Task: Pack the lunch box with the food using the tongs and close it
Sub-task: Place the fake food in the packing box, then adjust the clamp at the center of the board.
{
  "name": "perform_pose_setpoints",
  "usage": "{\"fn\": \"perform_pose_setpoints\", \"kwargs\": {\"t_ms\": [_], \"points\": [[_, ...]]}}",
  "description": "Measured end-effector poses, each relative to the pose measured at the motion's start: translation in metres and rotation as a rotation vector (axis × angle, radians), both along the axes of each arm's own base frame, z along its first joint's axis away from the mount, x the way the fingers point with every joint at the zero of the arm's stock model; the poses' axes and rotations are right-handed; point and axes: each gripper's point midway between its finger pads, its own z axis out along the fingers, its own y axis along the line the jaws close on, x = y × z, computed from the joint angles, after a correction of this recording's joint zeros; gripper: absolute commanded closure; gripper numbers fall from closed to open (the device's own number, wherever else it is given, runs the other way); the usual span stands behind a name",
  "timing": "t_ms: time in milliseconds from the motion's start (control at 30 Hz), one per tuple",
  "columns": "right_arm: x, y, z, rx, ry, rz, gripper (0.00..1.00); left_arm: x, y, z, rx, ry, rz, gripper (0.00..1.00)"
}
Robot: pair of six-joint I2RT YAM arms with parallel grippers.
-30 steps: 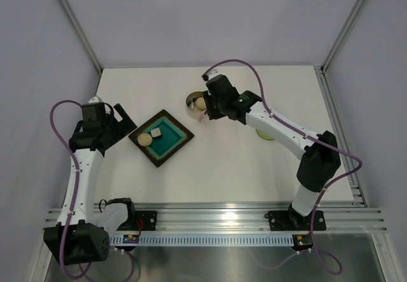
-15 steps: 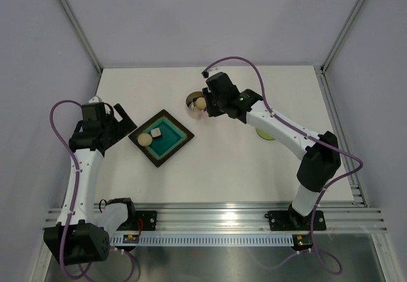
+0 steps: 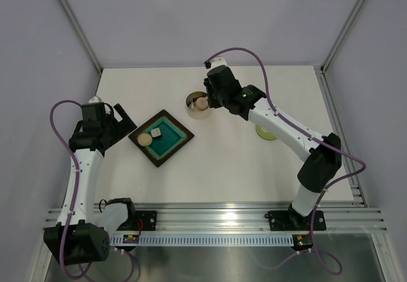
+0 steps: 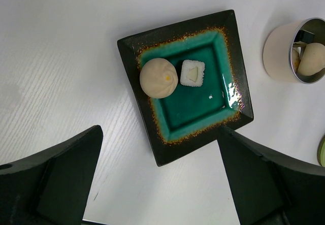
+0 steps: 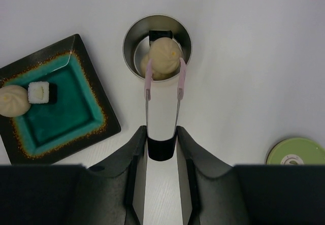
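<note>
The lunch box (image 5: pixel 131 39) is a round steel tin standing open on the white table, also visible in the top view (image 3: pixel 193 97). My right gripper (image 5: pixel 162 133) is shut on the pink tongs (image 5: pixel 148 90). The tongs' tips are apart, a beige dough ball (image 5: pixel 165 54) lies in the tin, and another ball (image 5: pixel 146 66) lies inside beneath it. One dough ball (image 4: pixel 158 77) and a pale cube (image 4: pixel 193 73) rest on the teal tray (image 4: pixel 203 128). My left gripper (image 4: pixel 160 174) hovers open just short of the tray's near corner, holding nothing.
The light-green lid (image 3: pixel 266 133) lies flat on the table to the right of the tin, under my right arm; it also shows in the right wrist view (image 5: pixel 297 153). The dark square tray (image 3: pixel 175 143) sits left of centre between both arms.
My right gripper has shifted a little toward the far side of the table, leaving the ball in the tin. The left arm has not moved.
</note>
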Motion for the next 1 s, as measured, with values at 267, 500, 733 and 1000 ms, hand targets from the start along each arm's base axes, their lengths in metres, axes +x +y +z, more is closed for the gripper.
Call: {"fn": "perform_pose_setpoints", "kwargs": {"t_ms": [267, 500, 733, 1000], "points": [[0.008, -0.008, 0.005, -0.018, -0.047, -0.048, 1.00, 0.000, 0.000, 0.000, 0.002, 0.000, 0.000, 0.01], [-0.025, -0.046, -0.037, -0.066, -0.026, -0.069, 1.00, 0.000, 0.000, 0.000, 0.001, 0.000, 0.000, 0.01], [-0.071, -0.079, -0.107, -0.058, 0.018, -0.048, 1.00, 0.000, 0.000, 0.000, -0.001, 0.000, -0.001, 0.01], [-0.098, -0.088, -0.150, 0.021, 0.052, -0.053, 0.99, -0.001, -0.001, -0.006, -0.004, 0.010, -0.001, 0.01]]}}
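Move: The right hand already grips the tongs, tips out near the packing box, whose middle is about 6 cm ahead, 3 cm left and 20 cm below. It heads for bare table roughly 10 cm back, 9 cm right and 23 cm below. At table height too, the green lid lies level with the hand, 20 cm right, and the food plate 4 cm back, 16 cm left. From the left hand, that bare spot is about 38 cm right, 1 cm ahead and 19 cm below. Still gripping the tongs, the right hand sweeps down 15 cm, back 10 and right 9, away from the box. ##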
